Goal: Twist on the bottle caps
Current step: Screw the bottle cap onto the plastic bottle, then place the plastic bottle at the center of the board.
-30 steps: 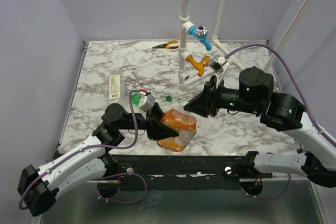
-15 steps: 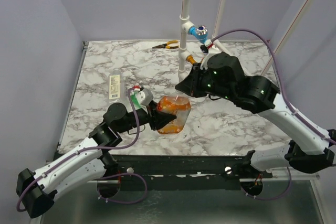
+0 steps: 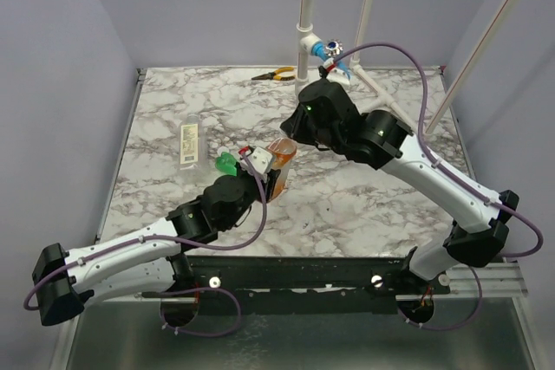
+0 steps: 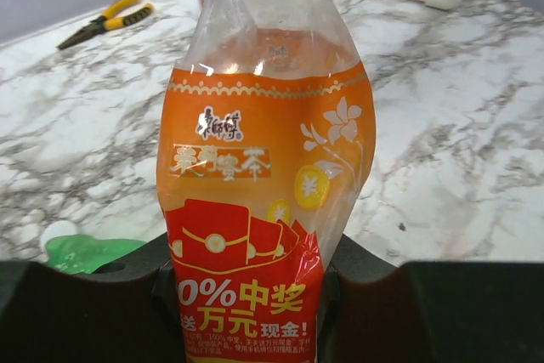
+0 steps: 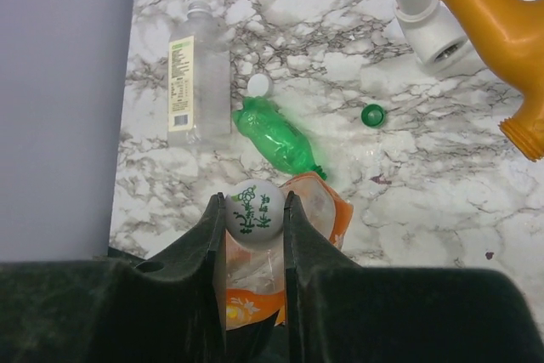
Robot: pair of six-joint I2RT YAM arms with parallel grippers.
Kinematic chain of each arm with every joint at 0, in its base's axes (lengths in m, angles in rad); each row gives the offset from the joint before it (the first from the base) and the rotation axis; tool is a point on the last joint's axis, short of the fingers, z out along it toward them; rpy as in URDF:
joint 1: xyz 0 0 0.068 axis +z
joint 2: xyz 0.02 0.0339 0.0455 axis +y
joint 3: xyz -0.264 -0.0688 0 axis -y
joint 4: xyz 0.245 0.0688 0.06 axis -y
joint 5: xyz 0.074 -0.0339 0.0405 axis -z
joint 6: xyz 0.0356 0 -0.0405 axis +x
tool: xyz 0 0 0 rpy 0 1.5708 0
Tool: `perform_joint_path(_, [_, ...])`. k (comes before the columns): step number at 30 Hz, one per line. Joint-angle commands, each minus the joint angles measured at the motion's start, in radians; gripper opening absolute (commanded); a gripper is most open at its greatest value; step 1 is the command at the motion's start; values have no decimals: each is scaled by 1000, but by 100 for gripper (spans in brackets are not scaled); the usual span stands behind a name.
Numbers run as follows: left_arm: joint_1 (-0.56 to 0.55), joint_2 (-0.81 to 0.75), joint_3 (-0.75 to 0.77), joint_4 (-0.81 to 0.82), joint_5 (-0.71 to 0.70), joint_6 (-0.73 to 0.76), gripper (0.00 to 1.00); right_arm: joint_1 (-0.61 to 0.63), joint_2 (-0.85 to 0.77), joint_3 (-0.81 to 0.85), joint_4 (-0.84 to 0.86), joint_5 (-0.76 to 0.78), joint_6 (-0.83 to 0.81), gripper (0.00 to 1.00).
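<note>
My left gripper (image 4: 251, 263) is shut on the lower body of the wide orange bottle (image 4: 263, 167) and holds it upright over the table. From above, my right gripper (image 5: 253, 207) is shut on a white bottle cap with green print (image 5: 255, 210), which sits at the top of the orange bottle (image 5: 319, 210). In the top view the orange bottle (image 3: 277, 166) stands between the left gripper (image 3: 270, 181) and the right gripper (image 3: 293, 138). The slim green bottle (image 5: 276, 138) lies on the table with a plain white cap (image 5: 258, 84) and the clear labelled bottle (image 5: 197, 82) beyond it. A dark green cap (image 5: 372, 114) lies apart.
The white pipe frame (image 3: 303, 84) with a blue tap (image 3: 329, 51) and an orange tap (image 5: 484, 14) stands just behind the right gripper. Pliers (image 3: 273, 75) lie at the back of the marble table (image 3: 381, 205). Purple walls close in both sides.
The left gripper has tipped the orange bottle from lying tilted to upright and carried it back. The right arm has swung in over it and now pinches the cap at its top.
</note>
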Motion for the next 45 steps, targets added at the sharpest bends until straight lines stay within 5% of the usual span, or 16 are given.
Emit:
perform_joint_path(1, [-74,49,67,222,-270,202,0,52,99,5,-45,-147,124,1])
perform_joint_path(18, [-132,185,55,410,-504,397,0,36,186,40,59,-213,147,1])
perform_joint_path(19, [-132,187,52,412,-495,399,0,35,191,50,57,-214,148,5])
perform_joint_path(22, [-131,159,25,387,-463,363,0,35,169,56,61,-195,118,42])
perform_joint_path(24, [-105,122,12,302,-410,271,0,35,124,49,75,-175,87,65])
perform_joint_path(27, [-10,72,10,150,-305,111,0,35,31,19,127,-156,28,77])
perform_joint_path(35, [394,188,88,-29,167,-242,0,35,-234,-145,296,-144,-110,81])
perform_joint_path(40, [601,529,292,-29,450,-420,0,35,-398,-281,350,-110,-155,81])
perform_joint_path(45, [666,864,538,-108,477,-501,1,36,-490,-361,310,-109,-166,81])
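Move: At the left hand, which grips the orange bottle, the open table spot lies about 24 cm ahead, 5 cm left and 21 cm down; the bottle's mouth is some 10 cm above that hand, 4 cm ahead and 5 cm right. The green bottle lies roughly 15 cm ahead and 12 cm left, 20 cm down, the green cap about 17 cm straight ahead, 21 cm down. The right hand holds the white cap at the mouth, 1 cm below it. Turning the orange bottle some 30 degrees, counter-clockwise and with some tilt, under the cap that the right fingers keep pinched, the left hand drifts forward-left with the right by about 5 cm. Then the right fingers open off the cap and that hand backs away up, back and right, while the left, still gripping, swings the bottle forward beyond the green bottle, finally lowering and tipping down. ##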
